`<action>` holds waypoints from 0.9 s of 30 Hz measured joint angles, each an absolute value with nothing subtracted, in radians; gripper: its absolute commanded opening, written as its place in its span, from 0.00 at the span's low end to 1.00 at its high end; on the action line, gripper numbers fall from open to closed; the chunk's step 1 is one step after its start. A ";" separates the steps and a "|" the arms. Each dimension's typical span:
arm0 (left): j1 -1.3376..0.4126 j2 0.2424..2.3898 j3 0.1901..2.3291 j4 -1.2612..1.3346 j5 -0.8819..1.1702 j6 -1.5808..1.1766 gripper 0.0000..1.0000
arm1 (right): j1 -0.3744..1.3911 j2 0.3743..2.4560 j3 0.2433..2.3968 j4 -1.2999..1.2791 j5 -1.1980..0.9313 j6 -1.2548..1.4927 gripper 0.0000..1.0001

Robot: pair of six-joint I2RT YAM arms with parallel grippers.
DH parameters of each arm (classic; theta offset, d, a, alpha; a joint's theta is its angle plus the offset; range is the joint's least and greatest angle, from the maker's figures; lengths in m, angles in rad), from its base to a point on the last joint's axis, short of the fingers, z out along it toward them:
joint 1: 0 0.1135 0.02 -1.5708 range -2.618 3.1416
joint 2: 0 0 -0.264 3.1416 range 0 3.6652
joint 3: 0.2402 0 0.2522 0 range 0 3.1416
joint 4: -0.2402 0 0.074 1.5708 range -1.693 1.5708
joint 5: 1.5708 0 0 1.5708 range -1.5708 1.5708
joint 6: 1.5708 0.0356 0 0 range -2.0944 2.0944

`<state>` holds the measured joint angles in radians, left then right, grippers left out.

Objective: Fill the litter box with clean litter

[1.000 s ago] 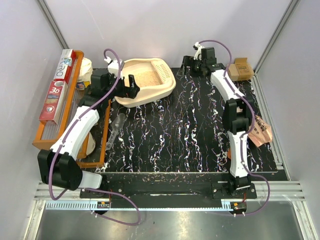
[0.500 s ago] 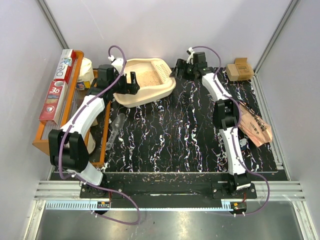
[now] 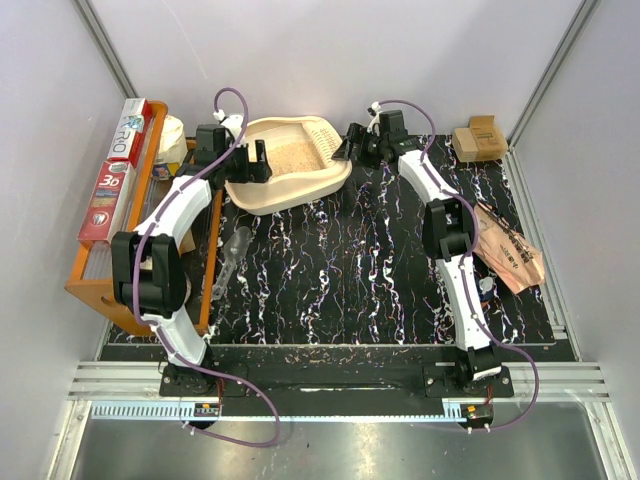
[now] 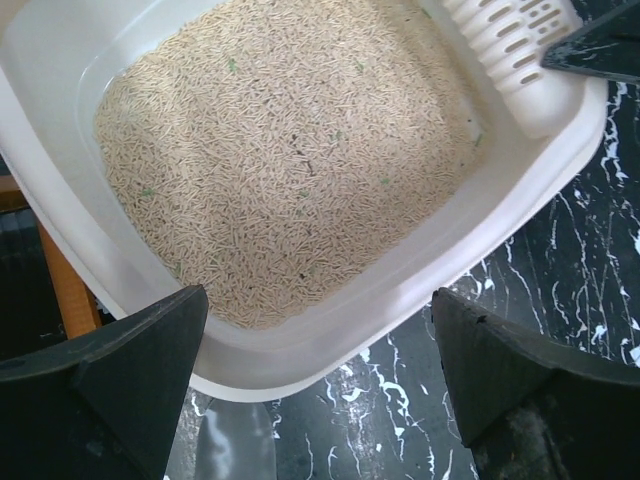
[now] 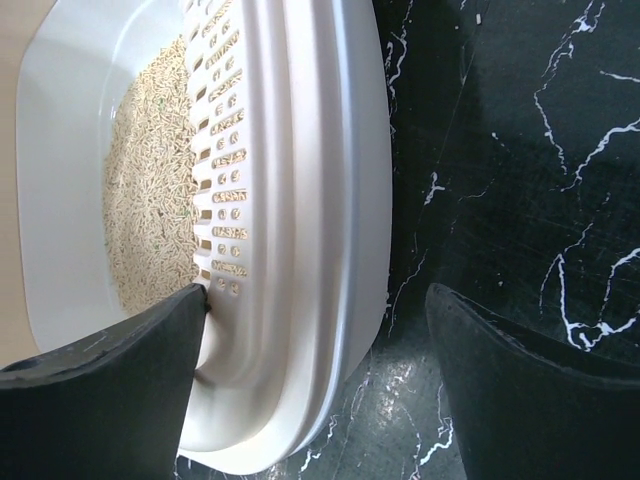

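Note:
The cream litter box point(image 3: 300, 192) stands at the back left of the table, its slotted grille point(image 3: 326, 140) at the right end. Pale tan clean litter point(image 3: 288, 155) covers its floor. My left gripper point(image 3: 252, 163) is open at the box's left end; in the left wrist view its jaws point(image 4: 320, 300) straddle the near rim point(image 4: 420, 280) above the litter point(image 4: 290, 150). My right gripper point(image 3: 350, 146) is open at the grille end. In the right wrist view its jaws point(image 5: 318, 290) straddle the rim point(image 5: 330, 200), one finger inside by the grille point(image 5: 225, 150), with litter point(image 5: 150, 200) beyond.
An orange wooden tray point(image 3: 95, 285) with long boxes point(image 3: 115, 185) lines the left edge. A clear plastic piece point(image 3: 230, 258) lies beside it. A pink printed bag point(image 3: 512, 258) lies at the right edge, and a small cardboard box point(image 3: 480, 138) sits at the back right.
The right gripper has swung left from the back right to the box's grille end. The left arm has stretched out and its gripper has shifted at the box's left end.

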<state>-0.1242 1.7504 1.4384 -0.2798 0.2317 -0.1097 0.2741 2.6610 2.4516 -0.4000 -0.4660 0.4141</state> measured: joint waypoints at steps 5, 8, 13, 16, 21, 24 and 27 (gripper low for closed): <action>-0.099 1.779 1.449 -0.288 0.232 -0.103 0.98 | 0.274 2.634 2.404 -0.385 -0.459 0.423 0.77; -0.094 1.795 1.465 -0.284 0.234 -0.095 0.98 | 0.274 2.618 2.371 -0.380 -0.454 0.424 0.77; -0.094 1.816 1.479 -0.275 0.234 -0.075 0.98 | 0.274 2.592 2.329 -0.374 -0.450 0.424 0.77; -0.098 1.833 1.487 -0.269 0.233 -0.071 0.98 | 0.274 2.588 2.328 -0.380 -0.451 0.424 0.74; -0.098 1.837 1.490 -0.268 0.226 -0.072 0.98 | 0.277 2.592 2.344 -0.393 -0.491 0.424 0.66; -0.098 1.837 1.493 -0.270 0.218 -0.071 0.98 | 0.277 2.605 2.362 -0.391 -0.519 0.425 0.46; -0.098 1.837 1.500 -0.276 0.199 -0.070 0.98 | 0.278 2.606 2.364 -0.394 -0.531 0.439 0.19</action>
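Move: The litter box's left rim is about 5 cm left of the left gripper, 3 cm back and some 7 cm below; the litter bed's middle lies roughly 8 cm right, 4 cm ahead and 14 cm below, and the clear scoop 6 cm left, 18 cm back, down on the table. The box's right rim already sits between the right gripper's open fingers, about 1 cm left, 1 cm ahead and 1 cm below its hand point. Close the right gripper by about half around the box's slotted right rim, one finger inside and one outside, while easing it back some 2 cm, slightly right first and then left. Bring the left gripper, kept wide open, about 3 cm forward, left and down over the box's near-left corner, nearer the left rim, without closing. ##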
